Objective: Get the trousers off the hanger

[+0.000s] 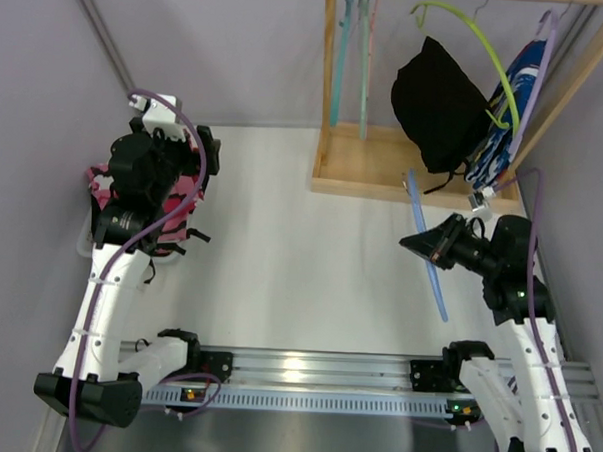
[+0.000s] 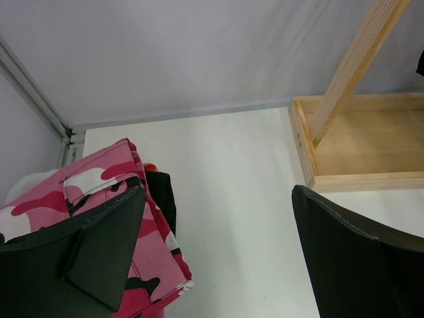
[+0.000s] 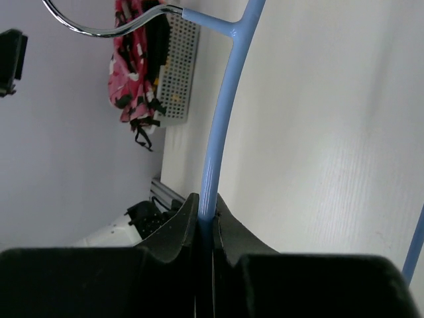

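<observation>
The pink-red camouflage trousers (image 1: 172,205) lie bunched in a white basket (image 1: 85,243) at the far left, off any hanger. My left gripper (image 1: 189,166) hovers over them, open and empty; in the left wrist view the camouflage cloth (image 2: 106,199) lies under the left finger (image 2: 99,252) of that gripper (image 2: 217,192). My right gripper (image 1: 413,243) is shut on a bare light-blue hanger (image 1: 434,277), whose bar (image 3: 225,112) runs up out of the closed gripper (image 3: 205,197). Black trousers (image 1: 437,102) hang on a green hanger (image 1: 475,43). Blue-and-white trousers (image 1: 509,110) hang beside them.
A wooden rack with a tray base (image 1: 369,169) stands at the back right; its post (image 2: 358,59) and base show in the left wrist view. Two empty teal hangers (image 1: 341,58) hang at its left end. The arm bases sit on a metal rail (image 1: 305,371) at the near edge.
</observation>
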You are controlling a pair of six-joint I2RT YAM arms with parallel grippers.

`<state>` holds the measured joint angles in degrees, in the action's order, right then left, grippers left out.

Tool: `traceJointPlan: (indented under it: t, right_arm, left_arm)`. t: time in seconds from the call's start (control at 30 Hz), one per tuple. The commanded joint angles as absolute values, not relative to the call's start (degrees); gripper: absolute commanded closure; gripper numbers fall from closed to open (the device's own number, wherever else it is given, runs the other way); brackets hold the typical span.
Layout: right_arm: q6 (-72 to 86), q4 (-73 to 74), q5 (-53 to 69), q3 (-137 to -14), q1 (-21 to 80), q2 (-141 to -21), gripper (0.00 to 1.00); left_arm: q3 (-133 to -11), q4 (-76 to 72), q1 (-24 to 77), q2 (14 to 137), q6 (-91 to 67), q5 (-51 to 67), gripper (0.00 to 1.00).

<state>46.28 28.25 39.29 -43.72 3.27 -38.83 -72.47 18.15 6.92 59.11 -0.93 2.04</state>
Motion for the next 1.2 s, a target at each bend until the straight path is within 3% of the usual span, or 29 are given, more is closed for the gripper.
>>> traceJointPlan:
  t: [0.0, 0.23, 0.5, 1.17]
  right_arm:
    - [44.55, 21.21, 47.18, -41.85, 3.78, -37.53, 1.0]
    - [51.5, 6.08, 48.35, -46.65, 7.38, -42.88, 1.0]
    - [55.01, 4.4, 32.09, -60.64, 8.79, -51.06, 1.0]
    - [64.51, -5.01, 28.83, -86.29, 11.43, -74.26, 1.0]
  left_arm:
    - [-72.07, 16.44, 7.12, 58.27, -0.79, 3.78, 0.02]
    - [-72.86, 16.44, 7.21, 58.71, -1.41, 4.57, 0.02]
    - [-73.74, 16.43, 7.29, 58.27, -0.97, 3.43, 0.02]
    - [-74.71, 16.44, 7.56, 59.15, -0.88, 3.78, 0.02]
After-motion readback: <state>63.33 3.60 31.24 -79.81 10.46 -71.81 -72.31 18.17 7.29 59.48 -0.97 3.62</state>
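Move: I still hold the empty blue hanger in my right hand. Its place on the rack's rail, between the pale hangers and the green hanger, lies about 26 cm ahead, 9 cm to the left and 27 cm above that hand. The black garment hangs some 21 cm ahead, 2 cm to the right and 8 cm up; the pale green hanger is 25 cm ahead, 12 cm left and 15 cm up. From my left hand that rail spot is about 12 cm ahead, 32 cm right and 16 cm up. With my right fingers staying shut on the blue hanger, I dip back barely a centimetre while easing left, then sweep it up about 20 cm and forward 14, ending a little further left, towards the rail and in front of the black garment. On the way my wrist lifts the fingertips and rolls its left side up, some 20 degrees in all. ##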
